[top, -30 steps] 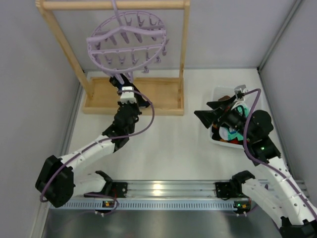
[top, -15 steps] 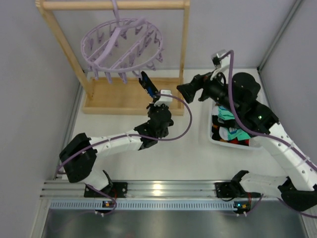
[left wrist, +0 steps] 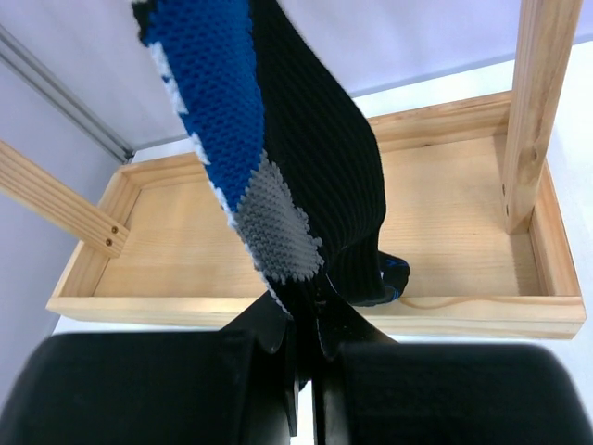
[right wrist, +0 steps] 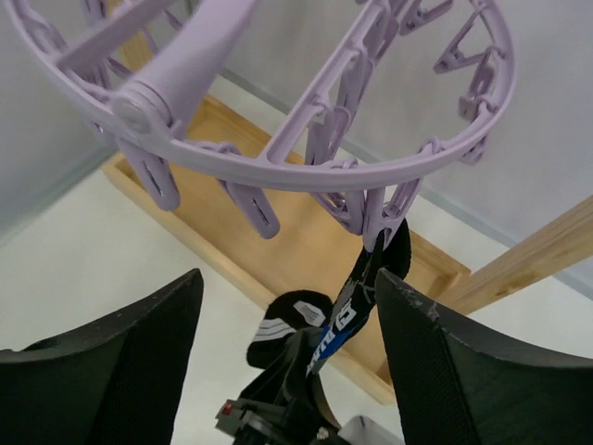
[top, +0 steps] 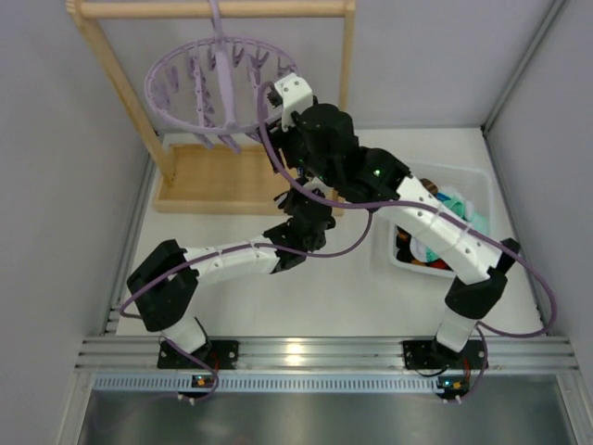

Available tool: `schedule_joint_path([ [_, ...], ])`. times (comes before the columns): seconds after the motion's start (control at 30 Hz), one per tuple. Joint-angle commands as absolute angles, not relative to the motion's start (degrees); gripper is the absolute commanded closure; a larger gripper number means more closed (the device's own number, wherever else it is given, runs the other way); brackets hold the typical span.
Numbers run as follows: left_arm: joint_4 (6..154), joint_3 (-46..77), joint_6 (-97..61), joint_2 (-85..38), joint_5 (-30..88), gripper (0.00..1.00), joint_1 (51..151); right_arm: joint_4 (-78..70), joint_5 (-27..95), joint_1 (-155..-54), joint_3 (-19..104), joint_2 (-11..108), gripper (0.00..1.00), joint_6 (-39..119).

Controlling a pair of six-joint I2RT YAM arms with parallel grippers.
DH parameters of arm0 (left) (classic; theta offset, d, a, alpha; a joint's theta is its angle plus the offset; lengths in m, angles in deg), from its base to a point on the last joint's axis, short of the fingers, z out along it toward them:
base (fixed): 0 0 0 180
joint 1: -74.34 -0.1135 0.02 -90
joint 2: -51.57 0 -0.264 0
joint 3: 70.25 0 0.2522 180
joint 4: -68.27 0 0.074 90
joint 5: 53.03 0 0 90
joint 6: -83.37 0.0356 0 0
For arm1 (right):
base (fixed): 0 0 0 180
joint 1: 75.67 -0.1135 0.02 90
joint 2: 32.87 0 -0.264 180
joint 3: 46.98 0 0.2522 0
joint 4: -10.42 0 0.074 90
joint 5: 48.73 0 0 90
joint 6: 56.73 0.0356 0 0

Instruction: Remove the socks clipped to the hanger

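The lilac hanger (top: 215, 85) hangs from the wooden rack's top bar; its ring and pegs fill the top of the right wrist view (right wrist: 306, 171). One peg (right wrist: 383, 220) still clips a black sock with blue, white and grey marks (right wrist: 371, 297). My left gripper (left wrist: 310, 324) is shut on that sock (left wrist: 278, 158) below the peg, and it also shows in the right wrist view (right wrist: 296, 399). My right gripper (right wrist: 289, 278) is open, its fingers (right wrist: 463, 362) on either side of the sock just under the ring. In the top view the right arm (top: 320, 139) hides most of the sock.
The light wooden rack has a tray base (top: 208, 181) and a right post (left wrist: 537, 111) close to the sock. A white bin (top: 471, 185) with several socks stands at the right. Grey walls close in on the left and the right.
My right arm has swung from the bin across to the hanger. My left gripper has moved right with the sock in it. The hanger has turned and swung.
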State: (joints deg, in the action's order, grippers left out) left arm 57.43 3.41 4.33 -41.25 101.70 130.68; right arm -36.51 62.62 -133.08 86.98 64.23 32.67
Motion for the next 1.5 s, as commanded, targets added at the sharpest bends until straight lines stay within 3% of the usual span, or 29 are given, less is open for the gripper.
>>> schedule_joint_path([
  [0.0,54.1,5.5,5.6,-41.7,101.4,1.0,131.1,-38.2,69.9,-133.6,91.8,67.4,0.31,28.4],
  [0.4,54.1,7.2,5.9,-43.6,99.8,1.0,132.5,-36.7,69.3,-131.7,94.8,73.4,0.43,27.1],
  [1.13,54.1,9.5,8.0,-44.2,100.6,1.0,134.8,-33.1,71.2,-130.7,99.0,80.5,0.43,22.6],
  [1.23,54.1,9.3,7.8,-44.1,100.8,1.0,135.0,-31.4,72.1,-130.4,98.4,80.6,0.49,22.3],
  [1.47,54.3,7.9,6.1,-43.4,101.0,1.0,135.1,-29.1,71.8,-130.5,97.1,78.9,0.86,23.0],
])
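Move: Some 8 cm ahead of the open right hand, about 2 cm left and 5 cm below it, is the purple clip holding the last black sock. The next empty clip on the hanger's near rim is about 5 cm to the left of that clip and 2 cm nearer the robot; the frame's right post is roughly 10 cm ahead and 10 cm right of the hand. From the left hand, already pinching the sock's lower part, the sock's clip is about 16 cm up, 6 cm ahead and 6 cm left. Reaching in under the hanger's near rim, the right hand dips, then works forward to the sock's clip, about 8 cm forward and 6 cm down overall with a little left, rolling its left side down some 15 degrees; at the end its fingers close on the clip. The left hand keeps its pinch on the sock and draws it about 4 cm right, mostly early on, away from the clip. ##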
